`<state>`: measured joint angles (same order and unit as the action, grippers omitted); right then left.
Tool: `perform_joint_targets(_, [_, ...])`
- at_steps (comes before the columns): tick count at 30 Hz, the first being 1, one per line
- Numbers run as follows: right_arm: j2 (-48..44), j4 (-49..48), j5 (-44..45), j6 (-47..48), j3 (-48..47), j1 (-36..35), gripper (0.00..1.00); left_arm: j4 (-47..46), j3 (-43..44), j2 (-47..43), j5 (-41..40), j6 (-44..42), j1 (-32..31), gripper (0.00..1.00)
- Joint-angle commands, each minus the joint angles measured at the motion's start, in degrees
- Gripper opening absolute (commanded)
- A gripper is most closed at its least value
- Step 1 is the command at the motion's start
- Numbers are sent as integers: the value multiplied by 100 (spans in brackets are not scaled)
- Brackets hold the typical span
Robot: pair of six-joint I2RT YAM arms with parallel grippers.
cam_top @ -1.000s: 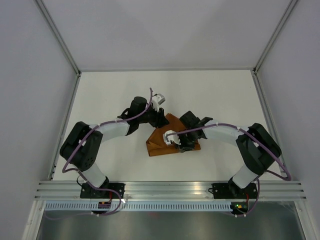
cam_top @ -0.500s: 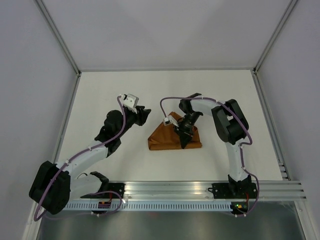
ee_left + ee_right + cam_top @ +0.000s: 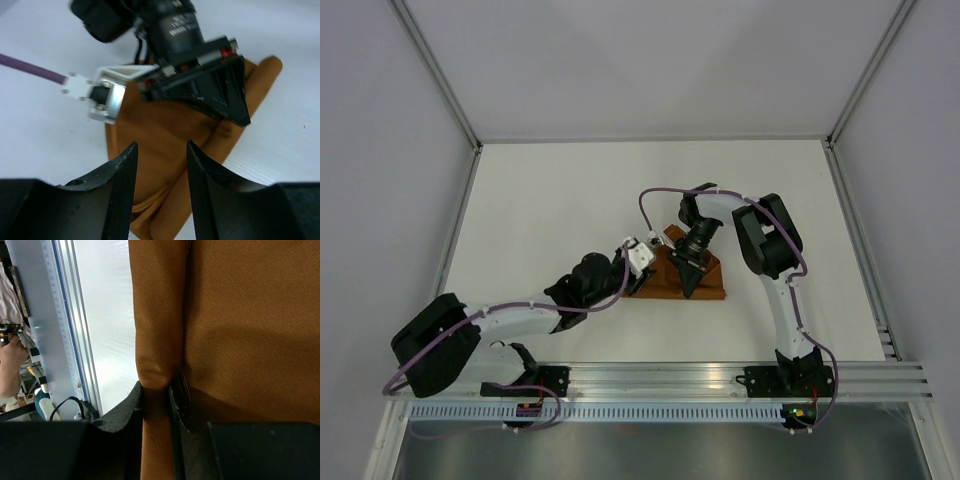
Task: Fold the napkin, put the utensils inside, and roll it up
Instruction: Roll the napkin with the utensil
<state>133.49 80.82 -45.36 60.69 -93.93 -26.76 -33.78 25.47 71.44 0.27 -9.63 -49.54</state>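
The rust-orange napkin (image 3: 708, 289) lies folded in a thick wedge on the white table, just right of centre. My right gripper (image 3: 687, 282) reaches down onto it from behind and is shut on a rolled fold of the napkin (image 3: 156, 385). My left gripper (image 3: 648, 272) hangs above the cloth's left edge. Its fingers (image 3: 120, 185) stand open over the napkin (image 3: 160, 125) with nothing between them. In the left wrist view the right gripper's black head (image 3: 220, 95) rests on the cloth just beyond them. The utensils are hidden.
An aluminium rail (image 3: 660, 380) carries both arm bases at the near edge, and its slotted profile (image 3: 75, 315) shows in the right wrist view. White enclosure walls with metal posts (image 3: 445, 260) bound the table on three sides. A purple cable (image 3: 655, 200) loops above the right wrist.
My left arm has swung from the back left over to the napkin's left edge, its jaws opening a little. My right gripper keeps its hold; the cloth has shifted slightly right.
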Motion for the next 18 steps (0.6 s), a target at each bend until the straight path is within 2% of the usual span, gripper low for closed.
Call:
perform_joint_targets(1, [432, -778, 810, 286, -11, 13, 0, 187, 396, 693, 262, -654, -354, 49])
perform_joint_targets(8, [494, -769, 819, 233, -64, 48, 1, 539, 1046, 1881, 412, -1076, -882, 50])
perform_joint_targets(18, [573, -725, 836, 189, -152, 75, 0, 741, 1250, 2383, 552, -1349, -1119, 52])
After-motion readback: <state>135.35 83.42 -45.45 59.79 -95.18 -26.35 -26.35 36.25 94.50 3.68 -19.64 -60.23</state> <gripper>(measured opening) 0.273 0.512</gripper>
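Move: The napkin's rolled near edge is pinched in the right fingers; the stretch just to their left, which the left hand goes for, lies about 4 cm back, 7 cm right and 12 cm below the left hand, and some 3 cm left of the right hand, level with it ahead and in height. From the left hand, the napkin's right end is about 17 cm right and 4 cm back, its far corner 11 cm ahead and 6 cm right, both at table height. The napkin's rolled near edge stays pinched in the nearly still right fingers, while the left hand sinks towards the stretch beside them, about 10 cm down, also some 7 cm to the right and nearly 5 back, slowing as it nears. Its wrist turns roughly 20 degrees clockwise and rolls left side up by about as much, the half-open fingers coming low over the edge, close to the right gripper; no left-hand contact can be made out. ##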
